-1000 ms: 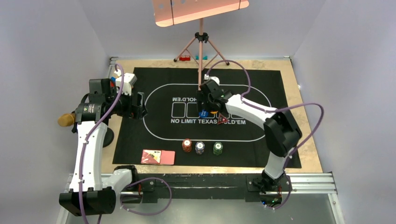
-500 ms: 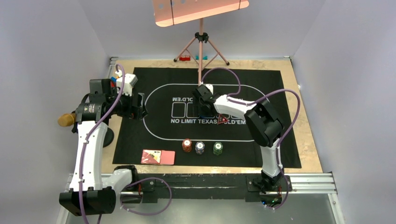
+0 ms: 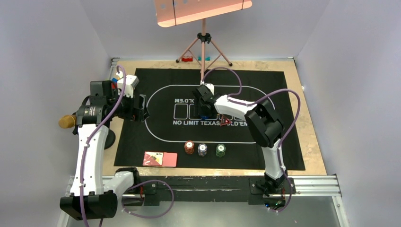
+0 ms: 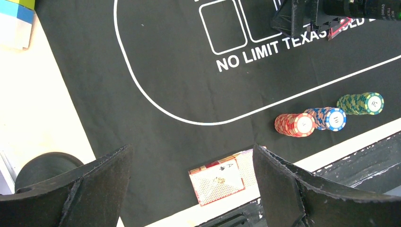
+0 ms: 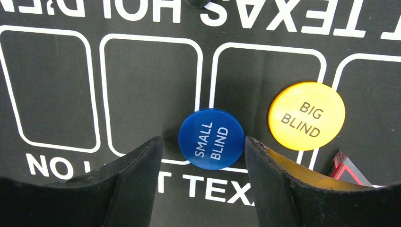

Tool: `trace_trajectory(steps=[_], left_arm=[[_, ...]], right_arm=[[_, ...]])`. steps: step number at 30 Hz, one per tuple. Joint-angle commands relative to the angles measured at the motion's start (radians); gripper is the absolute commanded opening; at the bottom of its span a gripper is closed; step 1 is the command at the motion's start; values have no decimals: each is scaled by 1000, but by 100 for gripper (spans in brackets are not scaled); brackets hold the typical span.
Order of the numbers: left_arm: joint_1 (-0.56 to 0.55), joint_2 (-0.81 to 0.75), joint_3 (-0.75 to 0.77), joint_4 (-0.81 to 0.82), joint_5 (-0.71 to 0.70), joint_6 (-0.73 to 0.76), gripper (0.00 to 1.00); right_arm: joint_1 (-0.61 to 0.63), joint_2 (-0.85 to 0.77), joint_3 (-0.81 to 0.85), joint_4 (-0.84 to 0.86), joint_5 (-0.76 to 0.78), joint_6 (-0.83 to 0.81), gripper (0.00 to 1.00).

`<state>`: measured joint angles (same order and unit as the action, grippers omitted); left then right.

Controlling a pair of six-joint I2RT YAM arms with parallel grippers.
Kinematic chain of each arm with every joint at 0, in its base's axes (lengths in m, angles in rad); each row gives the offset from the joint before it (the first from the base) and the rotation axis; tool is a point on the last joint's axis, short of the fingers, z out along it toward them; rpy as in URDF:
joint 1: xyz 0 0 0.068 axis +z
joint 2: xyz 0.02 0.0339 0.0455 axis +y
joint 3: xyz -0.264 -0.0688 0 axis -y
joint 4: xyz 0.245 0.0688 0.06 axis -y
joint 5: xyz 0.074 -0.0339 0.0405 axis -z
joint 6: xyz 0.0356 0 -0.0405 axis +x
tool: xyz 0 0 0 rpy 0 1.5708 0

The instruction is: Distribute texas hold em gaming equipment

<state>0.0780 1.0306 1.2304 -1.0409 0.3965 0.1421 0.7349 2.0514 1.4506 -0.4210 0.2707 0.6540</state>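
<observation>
A blue SMALL BLIND button (image 5: 211, 138) lies flat on the black mat (image 3: 265, 85), between the fingertips of my right gripper (image 5: 203, 147). The jaws are open and straddle it, the right finger close to its rim. An orange BIG BLIND button (image 5: 306, 115) lies just to its right, and a corner of the dark red-edged triangle (image 5: 347, 169) shows beyond that. Red (image 3: 189, 147), grey (image 3: 202, 150) and green (image 3: 221, 150) chip stacks stand in a row near the front. Pink-backed cards (image 3: 160, 159) lie at the mat's front left. My left gripper (image 3: 139, 108) hangs open and empty.
A tripod (image 3: 203, 47) carrying a pink board (image 3: 203, 9) stands at the back centre. Colourful blocks (image 4: 16, 19) sit off the mat's left edge behind the left arm. A black round base (image 4: 42, 165) stands on the wood at the left.
My right gripper has moved left and come down around the blue button, its jaws narrowing. The left arm has not moved.
</observation>
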Motion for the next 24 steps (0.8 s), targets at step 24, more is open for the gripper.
trace_trajectory(steps=[24], left_arm=[[-1,-25,-11,-12,-74,30,100]], right_arm=[[258,256,469,19,-231,-57,48]])
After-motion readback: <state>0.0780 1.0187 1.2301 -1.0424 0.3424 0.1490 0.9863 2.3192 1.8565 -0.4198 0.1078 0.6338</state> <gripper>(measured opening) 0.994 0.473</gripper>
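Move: The blue small blind button lies flat between the right hand's open fingertips, its middle about 1 cm ahead, 1 cm to the right and 2 cm below, with the right finger at its right edge. The yellow big blind button is some 6 cm to the hand's right and 3 cm ahead; the red triangle is roughly 10 cm right and 2 cm back. From the left hand the blue button is about 13 cm ahead, 27 cm right and 23 cm below. The small blind button is swept leftward over the mat, away from the big blind, by the right hand's right finger at its edge. The hand travels low, about 18 cm left and some 5 cm back, turning roughly 20 degrees counter-clockwise and rolling its left side up a little. The fingers narrow partway without gripping the button, and the hand ends past it, no longer touching. ##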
